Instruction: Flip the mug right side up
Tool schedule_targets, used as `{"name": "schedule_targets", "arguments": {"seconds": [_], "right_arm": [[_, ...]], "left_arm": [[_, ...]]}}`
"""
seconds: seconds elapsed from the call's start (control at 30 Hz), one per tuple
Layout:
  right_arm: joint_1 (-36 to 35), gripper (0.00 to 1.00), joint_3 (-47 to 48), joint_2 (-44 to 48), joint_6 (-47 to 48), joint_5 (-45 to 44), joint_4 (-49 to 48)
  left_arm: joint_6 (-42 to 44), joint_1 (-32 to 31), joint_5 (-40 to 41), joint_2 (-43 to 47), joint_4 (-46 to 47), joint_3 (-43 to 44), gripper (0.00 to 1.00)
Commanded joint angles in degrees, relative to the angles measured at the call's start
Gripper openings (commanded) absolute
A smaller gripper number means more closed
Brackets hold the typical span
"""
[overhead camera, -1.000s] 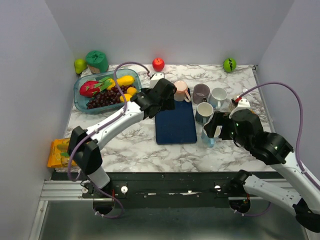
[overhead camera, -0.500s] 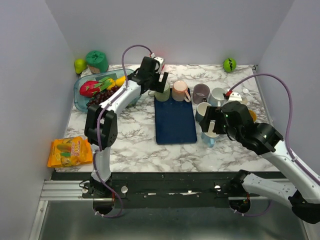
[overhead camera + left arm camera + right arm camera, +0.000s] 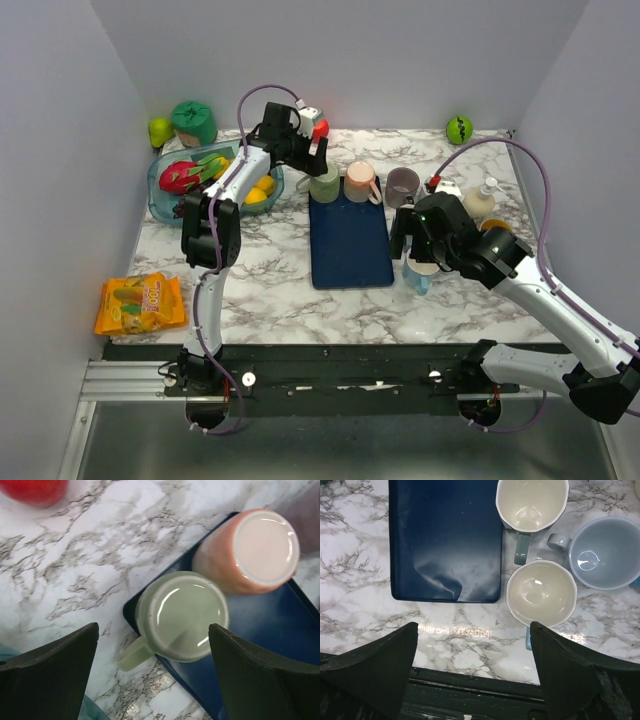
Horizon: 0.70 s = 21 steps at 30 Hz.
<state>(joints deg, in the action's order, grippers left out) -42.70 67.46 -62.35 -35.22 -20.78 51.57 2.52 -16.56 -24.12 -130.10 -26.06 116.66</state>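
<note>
Two mugs stand upside down on the far end of the dark blue mat (image 3: pixel 280 645): a pale green mug (image 3: pixel 182 616) with its handle (image 3: pixel 134 654) pointing off the mat's corner, and a pink mug (image 3: pixel 255 547) beside it. My left gripper (image 3: pixel 154 632) hangs open straight above the green mug (image 3: pixel 323 185), a finger on either side and not touching it. My right gripper (image 3: pixel 472 627) is open and empty above the marble near the mat's front right corner (image 3: pixel 490 592), next to several upright mugs.
Upright mugs stand right of the mat: a white-lined one (image 3: pixel 532 502), a cream one (image 3: pixel 541 592) and a light blue one (image 3: pixel 605 555). A tray of fruit (image 3: pixel 160 190) lies at the back left. A red apple (image 3: pixel 32 487) and a green fruit (image 3: pixel 459 128) sit by the back wall, a snack bag (image 3: pixel 140 303) at the front left.
My left arm has swung off the mat to the back, ending above the green mug. My right arm has shifted left and a little farther back, over the upright mugs. Both grippers stayed open.
</note>
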Motion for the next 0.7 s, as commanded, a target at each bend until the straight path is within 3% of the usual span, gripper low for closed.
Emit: {"name": "schedule_targets", "arguments": {"seconds": [0.0,0.33,0.67], "right_arm": [[-0.3,0.98,2.0,-0.5,-2.7,-1.5,2.5],[-0.3,0.96,1.7,-0.8,-3.3,-1.5,2.7],[-0.3,0.96,1.0,-0.1,-3.2,-1.6,2.4]], "left_arm": [[2.7,1.7,-13.0,-0.6,-3.6,0.2,0.99],[6.3,1.8,-15.6,-4.3,-9.8,2.3,0.99],[8.4,1.1,-13.5,-0.7,-11.0,-3.3,0.98]]}}
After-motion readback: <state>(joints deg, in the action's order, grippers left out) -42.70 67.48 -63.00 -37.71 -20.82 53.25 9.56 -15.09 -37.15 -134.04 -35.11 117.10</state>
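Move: The left hand, open, goes for the upside-down green mug in the tray's far left corner, some 3 cm back, 2 cm right and about 9 cm below it. The pink mug stands about 8 cm to the right of the green one, level with it; the apple lies some 14 cm beyond the green mug, about 1 cm to its left. From the right hand the green mug is roughly 25 cm ahead, 16 cm left and 18 cm lower. Drawing back about 4 cm first and then sinking another 4 or so, the left hand comes in on the green mug with fingers wide open. On the way it swings some 10 degrees clockwise and tips its fingers about 10 degrees further down; the sinking slows to a creep at the end. ##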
